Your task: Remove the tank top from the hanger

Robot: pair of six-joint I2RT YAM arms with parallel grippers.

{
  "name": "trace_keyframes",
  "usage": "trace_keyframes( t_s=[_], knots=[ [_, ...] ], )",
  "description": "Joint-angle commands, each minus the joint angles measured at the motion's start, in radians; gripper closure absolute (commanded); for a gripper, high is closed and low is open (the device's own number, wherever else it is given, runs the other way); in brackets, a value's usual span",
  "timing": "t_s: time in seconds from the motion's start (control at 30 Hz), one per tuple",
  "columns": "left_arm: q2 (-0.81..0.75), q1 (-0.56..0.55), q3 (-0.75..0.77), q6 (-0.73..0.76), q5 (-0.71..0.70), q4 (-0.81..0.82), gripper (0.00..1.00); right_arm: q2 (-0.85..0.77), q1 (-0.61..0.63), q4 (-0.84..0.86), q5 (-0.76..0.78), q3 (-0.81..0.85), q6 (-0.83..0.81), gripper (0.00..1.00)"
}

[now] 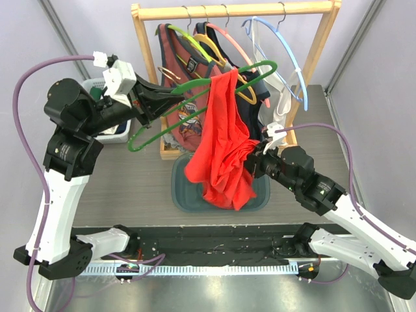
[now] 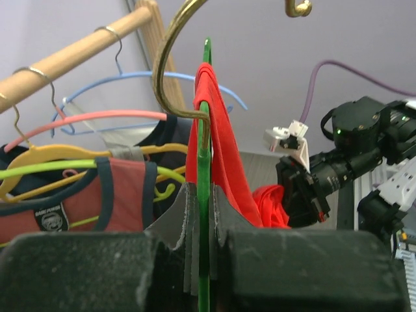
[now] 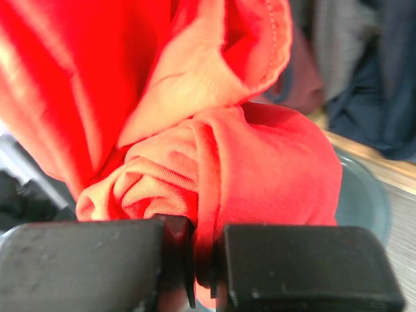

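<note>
The red tank top (image 1: 222, 146) hangs by one strap over the right end of a green hanger (image 1: 159, 133), which is held off the rack and tilted. My left gripper (image 1: 170, 97) is shut on the green hanger (image 2: 207, 214), its grey pads pressed against the bar. The red strap (image 2: 218, 130) drapes over that bar just beyond the pads. My right gripper (image 1: 255, 158) is shut on a bunched fold of the tank top (image 3: 214, 162), low on its right side. The garment's bottom hangs over a dark teal basin (image 1: 260, 195).
A wooden rack (image 1: 234, 11) at the back holds several hangers, among them a lime-green one carrying a maroon and navy top (image 1: 185, 62), a pink one and a light blue one (image 1: 286, 49). A white bin (image 1: 120, 133) sits at the left.
</note>
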Motion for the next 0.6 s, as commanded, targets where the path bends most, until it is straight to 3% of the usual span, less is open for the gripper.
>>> trace_keyframes(
  t_s=[0.0,0.03,0.07,0.13,0.17,0.2,0.37,0.57],
  knots=[
    [-0.018,-0.003,0.029,0.12,-0.039,-0.104,1.0,-0.006,0.003,0.078,0.147,-0.03,-0.029,0.95],
    [-0.017,-0.003,0.024,0.132,-0.036,-0.132,1.0,0.005,0.003,0.066,0.139,-0.035,-0.03,0.87],
    [-0.023,-0.003,0.018,0.157,-0.033,-0.179,1.0,0.014,0.003,0.036,0.121,-0.037,-0.033,0.58],
    [-0.035,-0.003,-0.023,0.168,-0.024,-0.209,1.0,0.031,0.004,0.006,0.095,-0.05,-0.035,0.31],
    [-0.05,-0.003,-0.043,0.171,-0.02,-0.221,1.0,0.034,0.004,-0.029,0.09,-0.053,-0.035,0.07],
    [-0.058,-0.003,-0.058,0.169,-0.012,-0.226,1.0,0.033,0.004,-0.046,0.083,-0.055,-0.035,0.01],
    [-0.067,-0.007,-0.108,0.122,0.043,-0.223,1.0,-0.024,0.004,-0.141,0.061,-0.009,-0.056,0.0],
    [-0.066,-0.032,-0.137,0.048,0.083,-0.181,1.0,-0.1,0.004,-0.14,-0.051,0.204,-0.046,0.0]
  ],
)
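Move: The right hand, pinching bunched red cloth, has the teal bin's middle about 6 cm to its left, level front to back, 22 cm below; the rack's bottom bar is 12 cm ahead, 4 cm left, low down, and the hanger's draped part 27 cm above, 6 left, 4 ahead. For the left hand, still gripping the hanger, the bin lies about 9 cm right and 50 below, the hanging maroon top some 17 ahead. The right hand lets go of the bunched tank top: it sinks about 6 cm above the bin while its fingers spread fully open, then rises some 4 cm clear, easing to the right and back. Meanwhile the left hand keeps its pinch on the green hanger and lowers it by roughly 9 cm towards the bin, its fingers tipping downwards about 15 degrees. ##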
